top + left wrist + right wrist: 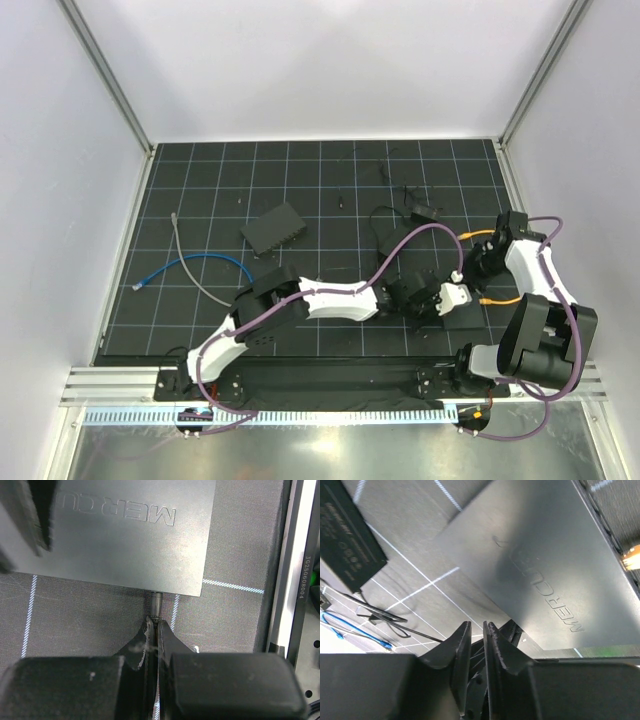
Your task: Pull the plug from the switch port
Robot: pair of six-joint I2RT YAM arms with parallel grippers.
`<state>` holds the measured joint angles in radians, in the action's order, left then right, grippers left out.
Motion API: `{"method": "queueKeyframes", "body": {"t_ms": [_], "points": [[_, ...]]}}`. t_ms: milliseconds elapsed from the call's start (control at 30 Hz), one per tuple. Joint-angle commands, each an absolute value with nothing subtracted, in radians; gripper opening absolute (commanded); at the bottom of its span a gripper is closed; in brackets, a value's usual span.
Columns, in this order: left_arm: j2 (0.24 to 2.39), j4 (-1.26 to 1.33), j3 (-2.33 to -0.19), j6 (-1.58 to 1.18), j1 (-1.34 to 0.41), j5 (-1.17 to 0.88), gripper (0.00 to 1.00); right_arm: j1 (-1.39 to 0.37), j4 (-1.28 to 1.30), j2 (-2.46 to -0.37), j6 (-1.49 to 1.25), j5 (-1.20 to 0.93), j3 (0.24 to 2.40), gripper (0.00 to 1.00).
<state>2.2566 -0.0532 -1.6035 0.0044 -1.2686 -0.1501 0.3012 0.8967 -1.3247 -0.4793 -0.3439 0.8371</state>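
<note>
The switch (125, 530), a dark grey box marked MERCU, lies at the near right of the mat (463, 322). A small black barrel plug (156, 600) sits in the port on its left edge. My left gripper (154, 623) is shut on the plug's rear end, where its thin cable starts, and reaches in from the left (422, 300). My right gripper (477, 626) stands over the switch's top (545, 555) near that same edge, fingers a narrow gap apart with nothing between them. One right finger (25, 520) shows as a dark blur on the switch's far left.
A second black switch (272, 228) lies mid-mat. A blue cable (200, 262) and a grey cable (180, 250) lie at the left. Loose black cable (395, 225) and an adapter (428, 212) sit behind. Orange cables (500, 297) run to the switch's right side. A metal rail (300, 580) borders the mat.
</note>
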Motion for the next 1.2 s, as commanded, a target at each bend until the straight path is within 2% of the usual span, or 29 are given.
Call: {"method": "queueKeyframes", "body": {"t_ms": [0, 367, 500, 1167], "points": [[2.227, -0.046, -1.559, 0.006, -1.266, -0.118, 0.00, 0.290, 0.888, -1.316, -0.477, -0.347, 0.821, 0.24], [2.229, -0.005, -1.542, -0.023, -1.255, -0.138, 0.00, 0.132, 0.818, -1.312, -0.587, -0.241, 0.733, 0.11], [2.226, -0.005, -1.534, -0.025, -1.250, -0.143, 0.00, 0.112, 0.802, -1.339, -0.621, -0.169, 0.713, 0.01], [2.143, 0.158, -1.347, -0.121, -1.166, -0.179, 0.00, 0.014, 0.841, -1.381, -0.735, 0.198, 0.693, 0.01]]}}
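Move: The left hand already grips the plug; the switch port it sits in is about 2 cm to that hand's right, level with it, and the switch's middle 4 cm ahead and 7 cm right. From the right hand the switch's middle lies some 6 cm below, 2 cm back and 2 cm right. The plug is 6 cm back and 3 cm left of that hand, the yellow connector 3 cm back and 5 cm right, the power adapter 12 cm ahead and 16 cm left. Down about 5 cm, with some 3 cm back and 3 cm left, the right hand comes onto the switch's left edge just beyond the plug, shutting its fingers on the way, tilting some 15 degrees and bringing the closed tips to bear there. The left hand keeps its pinch on the plug, nearly still at first, then pulls about 1 cm left and 1 cm forward, its fingertips tilting up some 10 degrees. ##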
